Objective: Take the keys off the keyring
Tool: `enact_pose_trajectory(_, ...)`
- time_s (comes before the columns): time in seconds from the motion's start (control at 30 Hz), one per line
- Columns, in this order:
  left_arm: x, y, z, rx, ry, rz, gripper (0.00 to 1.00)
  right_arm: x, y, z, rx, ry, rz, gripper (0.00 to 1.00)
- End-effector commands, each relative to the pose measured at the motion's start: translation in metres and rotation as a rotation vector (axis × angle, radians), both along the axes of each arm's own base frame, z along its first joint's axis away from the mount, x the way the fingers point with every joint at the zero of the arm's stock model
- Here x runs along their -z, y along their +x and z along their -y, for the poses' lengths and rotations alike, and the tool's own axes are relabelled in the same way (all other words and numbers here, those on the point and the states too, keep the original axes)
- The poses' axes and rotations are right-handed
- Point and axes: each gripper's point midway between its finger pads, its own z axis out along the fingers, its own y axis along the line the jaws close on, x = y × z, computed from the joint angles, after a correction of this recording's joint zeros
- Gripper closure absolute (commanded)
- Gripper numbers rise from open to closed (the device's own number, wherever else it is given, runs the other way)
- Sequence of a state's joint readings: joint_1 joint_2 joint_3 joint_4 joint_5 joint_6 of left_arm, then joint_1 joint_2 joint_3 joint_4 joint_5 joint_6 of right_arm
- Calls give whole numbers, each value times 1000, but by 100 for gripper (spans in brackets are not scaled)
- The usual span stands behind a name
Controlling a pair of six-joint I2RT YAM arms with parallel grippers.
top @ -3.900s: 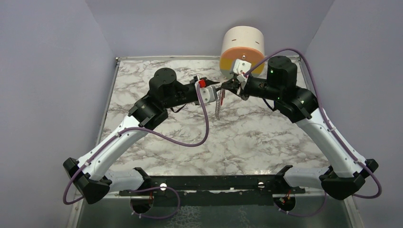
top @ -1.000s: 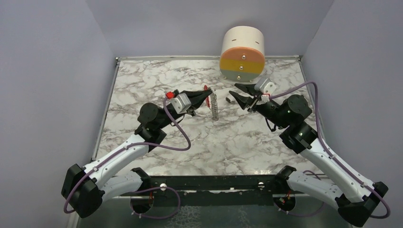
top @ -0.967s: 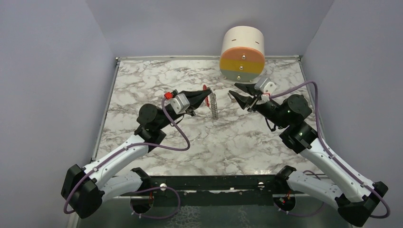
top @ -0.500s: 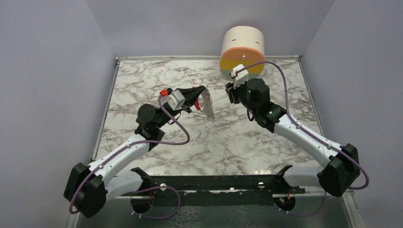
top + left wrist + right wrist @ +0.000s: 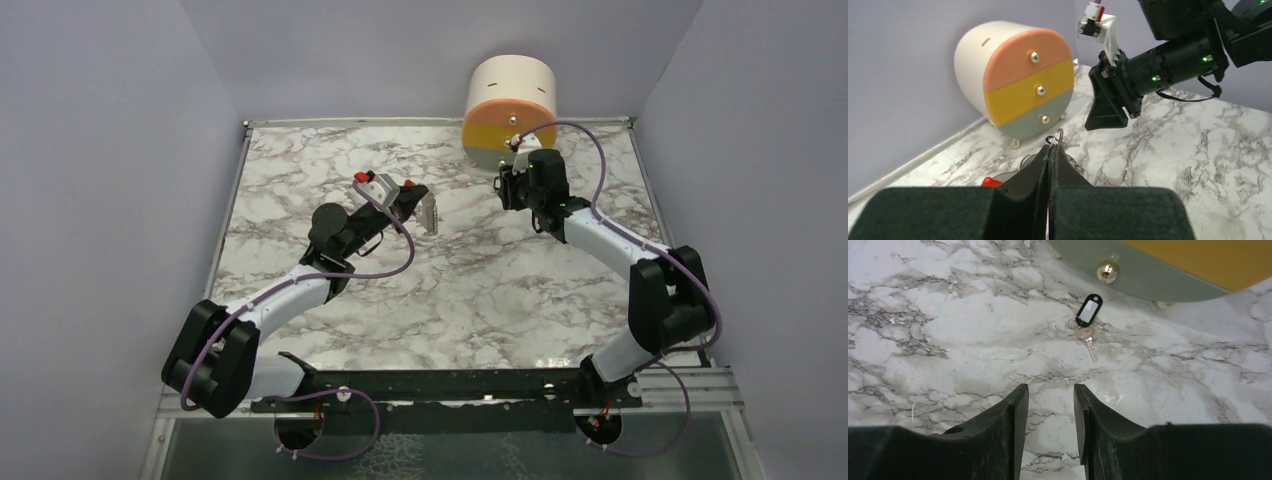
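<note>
My left gripper [image 5: 1049, 150] is shut on the keyring [image 5: 1057, 136], a thin metal loop that sticks out past its fingertips. Below the fingers hangs the bunch of keys: a red piece [image 5: 990, 181] shows at the left in the left wrist view. From above, a silvery strip [image 5: 428, 213] dangles from the left gripper [image 5: 415, 198]. My right gripper [image 5: 1050, 387] is open and empty, pointing down at the table. Ahead of it lies a loose silver key [image 5: 1090, 343] with a black tag [image 5: 1088, 310]. The right gripper [image 5: 507, 188] hovers to the right of the bunch, apart from it.
A round drawer unit [image 5: 510, 100] with pink, yellow and grey-green fronts stands at the back of the marble table [image 5: 480, 290]. Its bottom drawer [image 5: 1173, 270] is just beyond the loose key. Purple walls enclose the table on three sides.
The right arm has swung back toward the drawer unit and now points down at the table in front of it. The left gripper has moved lower with the bunch still hanging from it.
</note>
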State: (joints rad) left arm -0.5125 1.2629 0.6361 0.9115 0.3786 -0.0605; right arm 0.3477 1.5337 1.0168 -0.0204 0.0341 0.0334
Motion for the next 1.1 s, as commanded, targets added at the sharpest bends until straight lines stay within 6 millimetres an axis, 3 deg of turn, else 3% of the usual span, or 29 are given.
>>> enact_pose_trajectory(0.0,-2,-6,4,48,-20,17,100,-4,24,-17,-19,50,29,60)
enact_pose_trajectory(0.3,42,-9,-8,15,4,-109,100,43,53,-14,43,19,-4,57)
enact_pose_trajectory(0.53,57,-25,-15,43,-36,-155,100,78,77,-17,58,-12,-42,57)
enact_pose_trajectory(0.73,66,-24,-15,38,-4,-215,100,92,92,-7,105,-52,-31,57)
enact_pose_trajectory(1.07,114,-7,-9,17,79,-328,100,108,119,7,170,-167,-56,57)
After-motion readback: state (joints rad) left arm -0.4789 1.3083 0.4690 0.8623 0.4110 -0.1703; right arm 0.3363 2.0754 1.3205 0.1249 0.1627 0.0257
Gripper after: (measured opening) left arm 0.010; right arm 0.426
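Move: The key with its black tag lies on the table about 12 cm ahead of the right hand, 1 cm left and 13 cm below. Beyond it, the grey drawer's knob is some 15 cm ahead of the hand, 1 cm right and 9 cm below; the round drawer unit's middle is 27 cm ahead, 2 cm right, about level in height. From the left hand, the key is roughly 20 cm ahead, 23 cm right and 28 cm below. Bring the right gripper, still open, down about 10 cm and forward about 10 cm towards the key and tag before the drawer unit; get the descent done first, then run nearly level forward. Lower the left gripper some 10 cm, tipping its fingers down by about 20 degrees while it keeps its pinch on the keyring with the red tool. ##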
